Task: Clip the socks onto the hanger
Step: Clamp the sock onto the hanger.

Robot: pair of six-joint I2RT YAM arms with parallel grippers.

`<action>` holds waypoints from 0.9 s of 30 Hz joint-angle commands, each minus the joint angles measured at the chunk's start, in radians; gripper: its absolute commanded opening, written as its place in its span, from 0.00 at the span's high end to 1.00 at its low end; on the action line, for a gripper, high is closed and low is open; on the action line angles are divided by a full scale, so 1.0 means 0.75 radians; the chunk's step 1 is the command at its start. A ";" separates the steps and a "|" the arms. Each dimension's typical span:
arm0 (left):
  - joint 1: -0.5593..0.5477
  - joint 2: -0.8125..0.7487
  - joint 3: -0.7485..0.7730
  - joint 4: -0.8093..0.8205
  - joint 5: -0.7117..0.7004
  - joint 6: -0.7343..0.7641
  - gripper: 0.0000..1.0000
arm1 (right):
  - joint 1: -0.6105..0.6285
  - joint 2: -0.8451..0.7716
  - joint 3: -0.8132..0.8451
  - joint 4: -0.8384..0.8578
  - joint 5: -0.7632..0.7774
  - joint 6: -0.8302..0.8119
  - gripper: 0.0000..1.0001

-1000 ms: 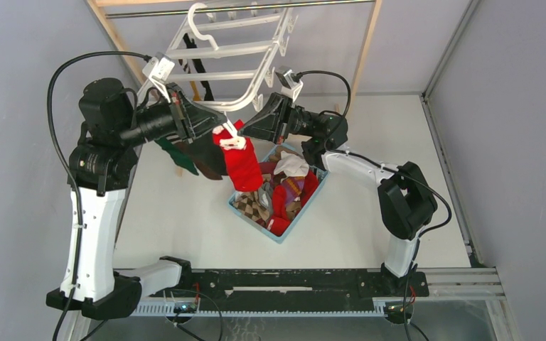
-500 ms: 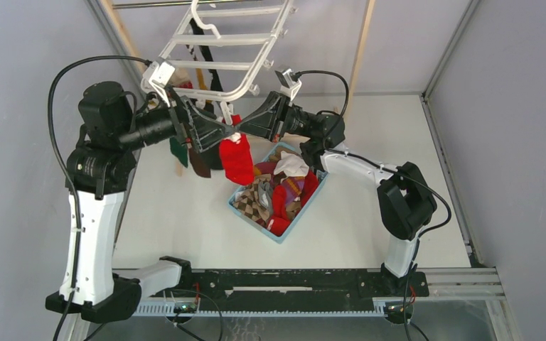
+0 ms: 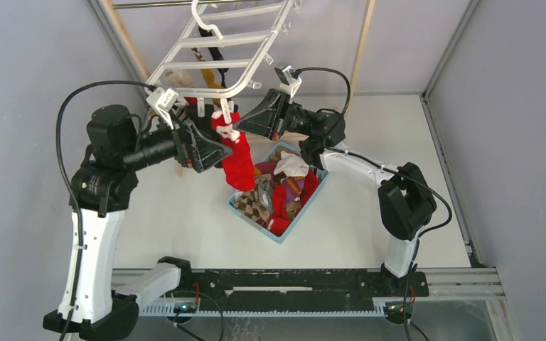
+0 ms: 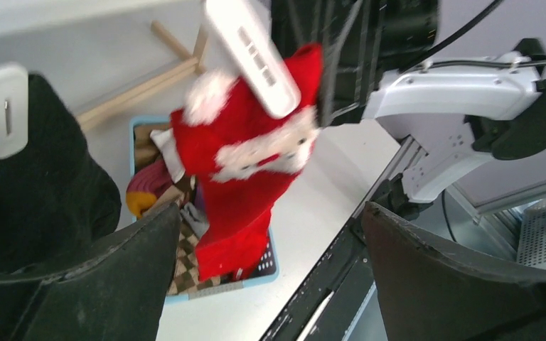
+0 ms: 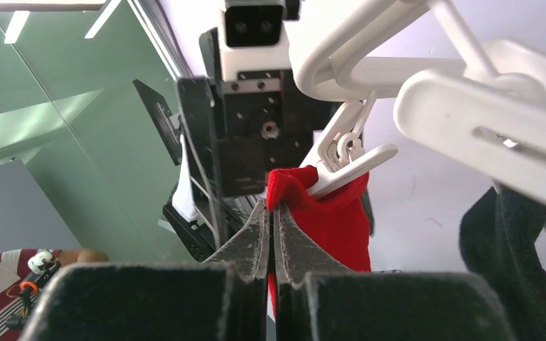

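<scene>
A red sock (image 3: 239,162) with a white furry cuff hangs from one white clip (image 4: 252,57) of the white hanger (image 3: 213,53). My left gripper (image 3: 217,150) stands wide open just left of the sock, and in the left wrist view the sock (image 4: 249,170) hangs beyond its spread fingers (image 4: 85,284), untouched. My right gripper (image 3: 242,128) is shut on the sock's top edge (image 5: 288,188), right beside the clip (image 5: 348,170) that bites the fabric. A black sock (image 4: 35,185) hangs from a neighbouring clip (image 4: 3,106).
A light-blue basket (image 3: 306,209) with several mixed socks sits on the table under the red sock. Wooden rack posts (image 3: 361,50) rise behind the hanger. Dark and mustard socks (image 3: 213,74) dangle under the hanger frame.
My left gripper went from shut to wide open and moved down a little. The clip now grips the red sock. The hanger shifted back a little.
</scene>
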 commanded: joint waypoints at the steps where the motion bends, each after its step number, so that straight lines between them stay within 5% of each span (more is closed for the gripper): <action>1: 0.015 -0.045 -0.126 0.048 -0.065 0.039 0.00 | 0.027 -0.022 0.076 0.062 -0.021 0.045 0.96; 10: 0.015 -0.067 -0.322 0.222 0.017 -0.042 0.07 | 0.072 0.021 0.138 0.021 -0.017 0.049 0.96; 12: 0.015 -0.071 -0.319 0.265 0.076 -0.044 0.21 | 0.077 0.028 0.140 0.023 -0.010 0.058 0.96; 15: 0.015 -0.053 -0.282 0.259 0.187 -0.034 0.62 | 0.073 0.030 0.129 0.030 -0.003 0.063 0.92; 19: 0.023 -0.070 -0.278 0.175 0.164 0.014 0.91 | 0.040 -0.026 0.035 -0.026 0.036 -0.005 0.77; 23: 0.033 -0.140 -0.310 0.120 0.087 0.048 0.95 | -0.031 -0.117 -0.107 -0.104 0.046 -0.114 0.63; 27: 0.036 -0.203 -0.345 0.098 0.026 0.072 0.97 | -0.114 -0.193 -0.205 -0.210 0.031 -0.234 0.36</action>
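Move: The red Santa sock hangs in its hanger clip, its middle roughly 5 cm to the right of the open left gripper, 3 cm ahead and 4 cm lower. That clip is 3 cm ahead, 5 cm right and about 8 cm above; the dark sock on the next clip hangs some 10 cm ahead and 4 cm left. From the right hand, shut on the cuff's edge, the sock's middle is straight below by about 8 cm, 1 cm left. Drop the open left gripper about 7 cm beside the red sock, tipping its fingers slightly down, then close and pinch the sock's body below the Santa face, easing back a couple of centimetres. Ease the right hand a little left, back and up with its grip kept, then open it to let go of the cuff and dip it about 5 cm down and forward. ##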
